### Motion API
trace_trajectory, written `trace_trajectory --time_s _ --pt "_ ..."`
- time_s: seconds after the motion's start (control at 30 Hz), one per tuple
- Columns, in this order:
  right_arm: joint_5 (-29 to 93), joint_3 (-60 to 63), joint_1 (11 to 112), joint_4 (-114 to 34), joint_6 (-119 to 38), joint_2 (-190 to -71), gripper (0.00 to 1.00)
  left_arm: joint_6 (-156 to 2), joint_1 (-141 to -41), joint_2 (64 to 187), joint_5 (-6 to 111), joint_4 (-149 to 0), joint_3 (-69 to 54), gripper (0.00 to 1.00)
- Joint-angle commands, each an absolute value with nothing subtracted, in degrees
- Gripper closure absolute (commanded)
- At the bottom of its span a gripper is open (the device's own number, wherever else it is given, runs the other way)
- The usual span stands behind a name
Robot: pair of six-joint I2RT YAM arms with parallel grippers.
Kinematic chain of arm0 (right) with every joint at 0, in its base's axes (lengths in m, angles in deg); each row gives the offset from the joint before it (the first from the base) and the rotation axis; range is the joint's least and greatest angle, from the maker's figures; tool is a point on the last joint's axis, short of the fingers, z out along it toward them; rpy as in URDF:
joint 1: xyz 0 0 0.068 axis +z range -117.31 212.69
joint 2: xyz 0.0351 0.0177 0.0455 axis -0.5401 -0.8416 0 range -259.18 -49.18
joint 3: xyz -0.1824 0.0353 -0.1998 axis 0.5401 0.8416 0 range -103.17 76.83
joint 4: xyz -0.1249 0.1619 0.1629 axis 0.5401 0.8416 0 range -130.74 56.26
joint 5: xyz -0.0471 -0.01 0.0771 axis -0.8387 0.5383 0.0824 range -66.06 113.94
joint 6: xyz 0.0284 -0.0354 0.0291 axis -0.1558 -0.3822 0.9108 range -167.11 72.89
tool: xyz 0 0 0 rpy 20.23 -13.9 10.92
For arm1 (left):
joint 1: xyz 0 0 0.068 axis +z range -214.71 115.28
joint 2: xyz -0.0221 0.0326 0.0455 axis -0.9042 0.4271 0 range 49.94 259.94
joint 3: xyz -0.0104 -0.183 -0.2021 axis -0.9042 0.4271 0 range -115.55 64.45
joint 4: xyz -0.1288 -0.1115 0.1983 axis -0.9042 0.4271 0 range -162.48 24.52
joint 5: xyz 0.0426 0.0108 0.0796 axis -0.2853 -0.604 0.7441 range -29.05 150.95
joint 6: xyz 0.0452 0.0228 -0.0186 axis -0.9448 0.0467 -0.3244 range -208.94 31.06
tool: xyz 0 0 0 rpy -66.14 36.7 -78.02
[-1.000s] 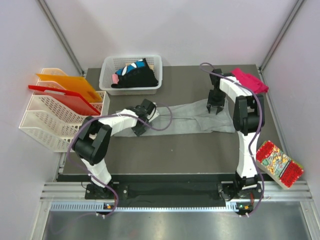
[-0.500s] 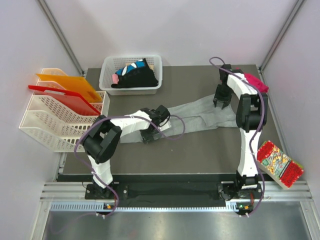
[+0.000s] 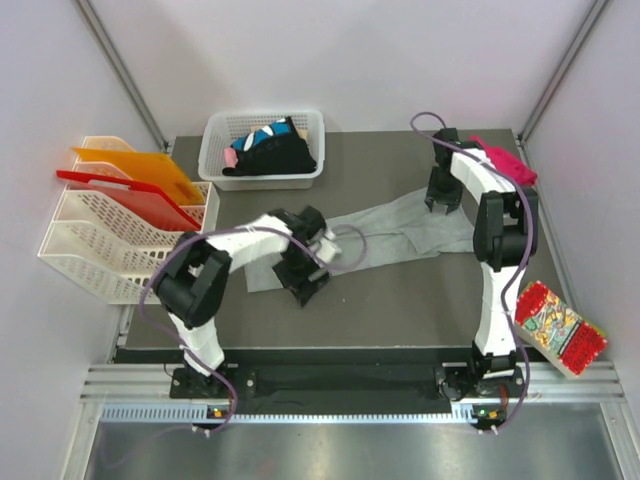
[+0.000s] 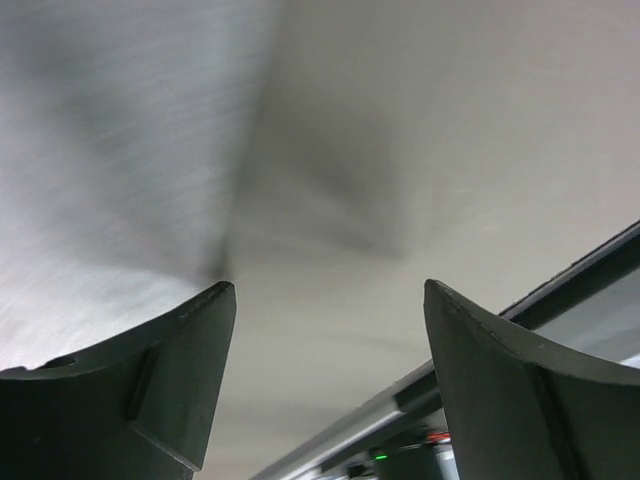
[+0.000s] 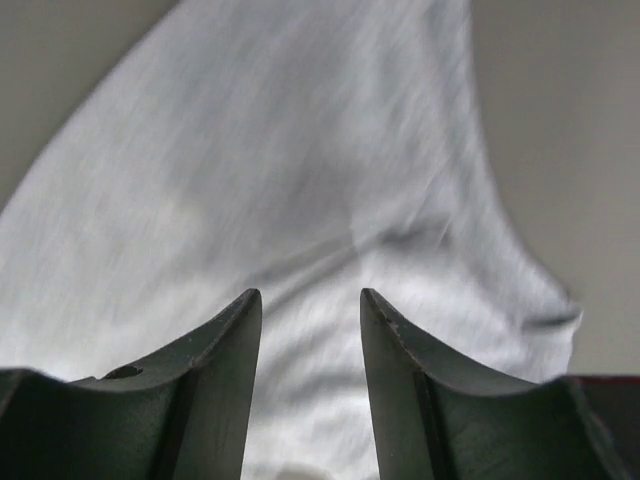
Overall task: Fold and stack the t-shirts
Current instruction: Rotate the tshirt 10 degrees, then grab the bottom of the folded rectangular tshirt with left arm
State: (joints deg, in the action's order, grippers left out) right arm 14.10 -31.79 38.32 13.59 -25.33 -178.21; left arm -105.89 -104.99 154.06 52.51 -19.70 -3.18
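A large light grey t-shirt [image 3: 390,222] lies rumpled and stretched across the middle of the table. My left gripper [image 3: 305,288] hovers over its near left end with the jaws wide open and nothing between them; in the left wrist view the gripper [image 4: 328,288] has grey cloth [image 4: 100,150] at the upper left. My right gripper [image 3: 438,205] stands over the shirt's far right part, open and empty, with the shirt [image 5: 300,150] filling the view beyond the gripper [image 5: 310,293]. A magenta-pink t-shirt [image 3: 507,162] lies at the far right corner. Black t-shirts with blue-white patches [image 3: 272,152] sit in a basket.
The white basket [image 3: 215,160] stands at the back left. Stacked paper trays [image 3: 95,245] with red and orange folders sit off the table's left edge. A red patterned snack packet [image 3: 558,328] lies beyond the right edge, near the right arm's base.
My left gripper has swung from the shirt's far left part toward the near edge. My right gripper moved farther back and right, and the grey shirt shifted with them.
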Motion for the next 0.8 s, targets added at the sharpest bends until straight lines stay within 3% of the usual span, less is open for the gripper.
trace_trajectory --time_s 0.0,0.2,0.4,0.77 --pt "11.8 -26.5 44.8 10.8 -26.4 -165.0 0.55 -98.1 -87.9 146.9 44.3 -18.0 -9.1 0.19" --pt "10.1 -19.7 48.8 11.8 -26.5 -157.1 0.55 -95.4 -77.3 141.2 45.5 -18.7 -7.1 0.16" --pt "10.1 -13.7 49.7 11.4 -26.4 -151.1 0.55 -89.3 -76.3 136.3 47.0 -23.5 -0.6 0.15" --pt "10.5 -9.9 51.2 11.4 -26.5 -149.0 0.55 -85.0 -73.5 141.4 52.6 -25.0 0.5 0.14"
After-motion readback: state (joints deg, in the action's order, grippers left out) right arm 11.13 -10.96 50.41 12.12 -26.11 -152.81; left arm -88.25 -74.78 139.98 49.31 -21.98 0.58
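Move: The grey t-shirt's left end lies about 10 cm left of the left hand and 4 cm ahead, some 2 cm lower; the white basket stands roughly 30 cm ahead and 9 cm left. Below the right hand, the corner of the shirt's folded flap is about 10 cm back and 3 cm left, 2 cm lower. The pink cloth is some 10 cm ahead of that hand and 12 cm to its right. Up off the shirt and leftwards go both hands, the left sweeping forward-left and turning about 45 degrees counter-clockwise, then easing back and down a little to hover over the shirt's left end, wide open. The right rises about 8 cm while drawing back and left towards the flap corner, turning slightly counter-clockwise, its fingers staying half open. ##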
